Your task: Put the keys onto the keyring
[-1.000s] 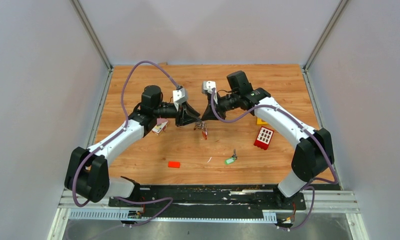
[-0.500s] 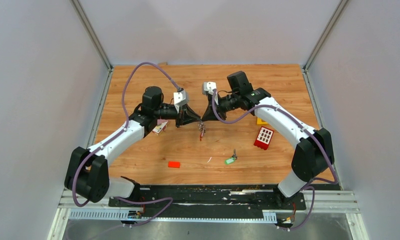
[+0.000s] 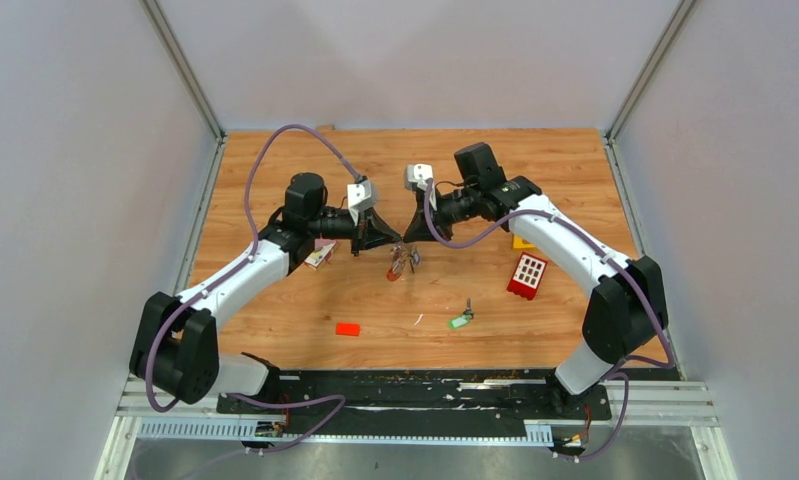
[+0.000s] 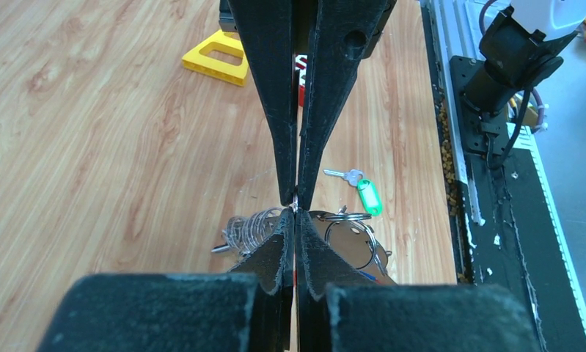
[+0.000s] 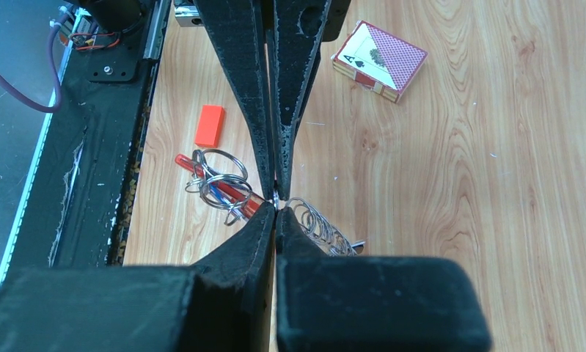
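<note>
The keyring [image 3: 403,263] hangs well above the table between my two grippers. It is a bunch with a red strap [image 5: 224,188], a wire coil [image 4: 251,229] and several steel rings [image 4: 350,240]. My left gripper [image 3: 393,244] and right gripper [image 3: 406,241] meet tip to tip, each shut on the same thin ring at the top of the bunch. The left wrist view shows the left gripper [image 4: 295,210] closed with the right arm's fingers [image 4: 275,110] opposite. The right gripper [image 5: 275,210] looks the same in the right wrist view. One key with a green tag [image 3: 461,320] [image 4: 364,194] lies on the table nearer the front.
A card deck [image 3: 319,255] [image 5: 379,60] lies under the left arm. A small red block [image 3: 347,328] [image 5: 210,125] sits near the front. A red studded brick [image 3: 527,275] and a yellow piece [image 4: 218,62] lie to the right, by the right arm.
My left gripper's jaws have closed onto the ring held by the right gripper. The hanging bunch has swung a little and spread out. Both arms stayed almost in place.
</note>
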{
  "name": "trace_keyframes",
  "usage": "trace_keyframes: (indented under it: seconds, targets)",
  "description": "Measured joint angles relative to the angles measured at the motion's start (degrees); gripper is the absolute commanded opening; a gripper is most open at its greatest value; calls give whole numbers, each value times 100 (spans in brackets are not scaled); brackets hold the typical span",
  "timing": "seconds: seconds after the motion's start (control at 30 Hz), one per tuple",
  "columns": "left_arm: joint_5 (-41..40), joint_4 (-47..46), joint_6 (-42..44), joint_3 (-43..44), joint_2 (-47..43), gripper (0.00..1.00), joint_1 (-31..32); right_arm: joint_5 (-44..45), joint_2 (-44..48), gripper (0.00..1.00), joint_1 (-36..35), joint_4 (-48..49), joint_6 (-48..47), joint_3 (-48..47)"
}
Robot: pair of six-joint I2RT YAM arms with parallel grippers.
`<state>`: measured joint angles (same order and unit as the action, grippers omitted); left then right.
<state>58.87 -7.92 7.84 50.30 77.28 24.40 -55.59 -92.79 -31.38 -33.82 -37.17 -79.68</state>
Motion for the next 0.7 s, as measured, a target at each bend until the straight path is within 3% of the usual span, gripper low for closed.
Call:
trace_keyframes:
  seconds: [0.17,0.47,0.7]
  targets:
    - [20,109,-26,0,-4,0,0,87,44,2,-2,153,66,120]
    - [-216,1523,765,428,-87,0,103,243,55,25,-68,221,85,234]
    - [-748,2297,1327,645,-101,0,363,280,55,25,-61,173,13,240]
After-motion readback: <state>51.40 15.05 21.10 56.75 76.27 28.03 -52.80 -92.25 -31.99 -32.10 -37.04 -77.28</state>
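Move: Both hands' closed fingertips meet at a small metal ring of the keyring bundle, the left's from its left and the right's from its right, so the keyring is right at either hand. From the left hand, the wire coil lies about 3 cm forward and 2 below, the big steel rings some 4 cm back and 2 below. On the table about 20 cm below it, the green-tagged key lies some 10 cm back and 12 right, the card box 6 cm forward and 18 left. The left hand keeps its pinch on the small ring and draws the bundle back towards the base and down, about 1.5 cm each way, tipping its fingertips some 10 degrees further towards the table. The right hand sinks about 1 cm, then opens its fingers to roughly a quarter of their range and lets go of the ring, otherwise staying put with one fingertip still close beside it. ##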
